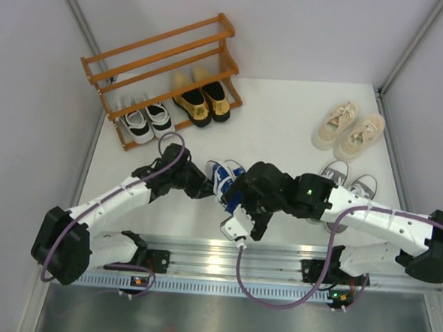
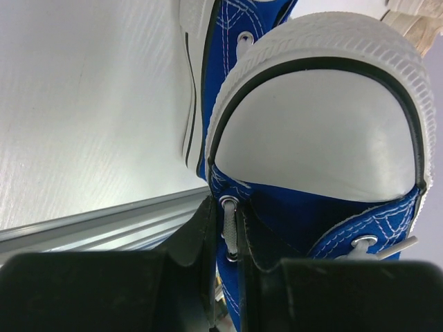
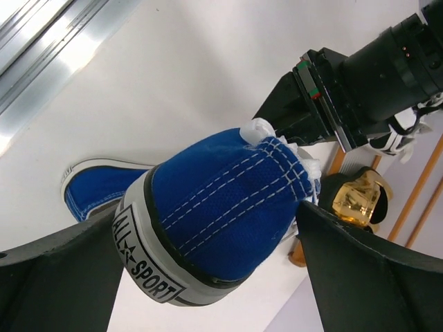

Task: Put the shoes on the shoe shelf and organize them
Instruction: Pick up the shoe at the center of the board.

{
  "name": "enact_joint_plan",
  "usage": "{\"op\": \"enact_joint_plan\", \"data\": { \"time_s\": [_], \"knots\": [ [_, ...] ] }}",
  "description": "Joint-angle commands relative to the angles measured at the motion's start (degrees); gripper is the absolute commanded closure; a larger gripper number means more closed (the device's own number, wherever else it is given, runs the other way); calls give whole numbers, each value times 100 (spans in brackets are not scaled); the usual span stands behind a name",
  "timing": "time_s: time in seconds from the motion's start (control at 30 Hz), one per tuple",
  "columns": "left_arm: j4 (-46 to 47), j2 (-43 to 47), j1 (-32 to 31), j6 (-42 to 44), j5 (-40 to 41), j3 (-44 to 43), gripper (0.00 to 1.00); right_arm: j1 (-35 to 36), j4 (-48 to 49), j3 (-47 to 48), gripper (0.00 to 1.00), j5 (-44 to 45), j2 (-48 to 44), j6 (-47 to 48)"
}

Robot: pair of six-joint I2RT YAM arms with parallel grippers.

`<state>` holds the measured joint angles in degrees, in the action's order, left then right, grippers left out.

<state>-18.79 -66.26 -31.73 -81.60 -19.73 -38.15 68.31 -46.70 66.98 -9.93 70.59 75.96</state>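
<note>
The blue canvas sneakers are at the table's front middle, between my grippers. My left gripper is shut on the eyelet flap and white lace of one blue sneaker, seen in the left wrist view. My right gripper is closed on that sneaker's raised heel. The other blue sneaker lies on the table beside it. The orange-brown shelf stands at the back left, with gold loafers and black-and-white sneakers on its lowest tier.
Beige lace-ups sit at the back right. Grey sneakers lie partly under my right arm. A metal rail runs along the near table edge. Walls close in on both sides.
</note>
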Motion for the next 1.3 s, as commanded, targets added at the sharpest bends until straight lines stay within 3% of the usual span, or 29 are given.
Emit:
{"op": "enact_joint_plan", "data": {
  "time_s": [0.0, 0.1, 0.2, 0.3, 0.33, 0.53, 0.63, 0.77, 0.8, 0.83, 1.0, 1.13, 1.27],
  "knots": [
    [51, -71, 8, 153, -672, -456, 100, 182, 12, 183, 1, 79, -107, 278],
    [-98, -176, 8, 285, -822, -553, 100, 270, -155, 280, 1, 71, -54, 419],
    [-195, -247, 17, 399, -884, -614, 100, 340, -208, 342, 8, -17, 16, 428],
    [-196, -238, 9, 426, -919, -658, 100, 411, -129, 316, 30, -61, 25, 323],
    [-196, -230, 8, 426, -910, -659, 100, 411, -86, 316, 42, -70, 8, 253],
    [-196, -63, 17, 399, -875, -632, 100, 402, 196, 307, 70, -105, -89, -248],
    [-196, 8, 8, 391, -840, -641, 97, 376, 231, 307, 79, -114, -115, -406],
    [-187, 218, 26, 487, -796, -720, 77, 323, 231, 333, 86, -254, -185, -644],
    [-196, 288, 35, 540, -779, -764, 70, 253, 231, 342, 87, -298, -203, -688],
    [-196, 341, 35, 584, -744, -790, 55, 218, 249, 342, 88, -351, -247, -784],
    [-204, 833, 53, 927, -471, -826, 24, -203, 284, 404, 94, -817, -379, -1101],
    [-291, 1141, 53, 1409, -322, -852, 20, -529, 345, 377, 98, -1063, -502, -1320],
    [-949, 1466, 52, 2770, 292, -1264, 17, -854, 451, 421, 100, -1099, -572, -1505]
  ]
}}
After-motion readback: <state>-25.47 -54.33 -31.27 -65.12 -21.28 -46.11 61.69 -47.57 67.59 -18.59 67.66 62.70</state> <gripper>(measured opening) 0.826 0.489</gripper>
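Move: The held blue shoe hangs aslant, heel up, its laces pinched in the left fingers: its middle is about 5 cm right, 3 cm back and 3 cm above the left hand, and about 10 cm left, 5 cm ahead and 5 cm below the right hand. Its mate on the board is some 8 cm left, 12 cm ahead and 16 cm below the right hand; from the left hand 15 cm right, 4 cm ahead, 8 cm below. The shoe's heel is taken between the right fingers, which close from wide to about half open across it as both hands ease back some 2 cm. The left fingers then open wide, let go of the laces and lift off about 9 cm, tipping up some 20 degrees, while the right keeps hold, drifting forward and right about 2 cm and turning slightly. ##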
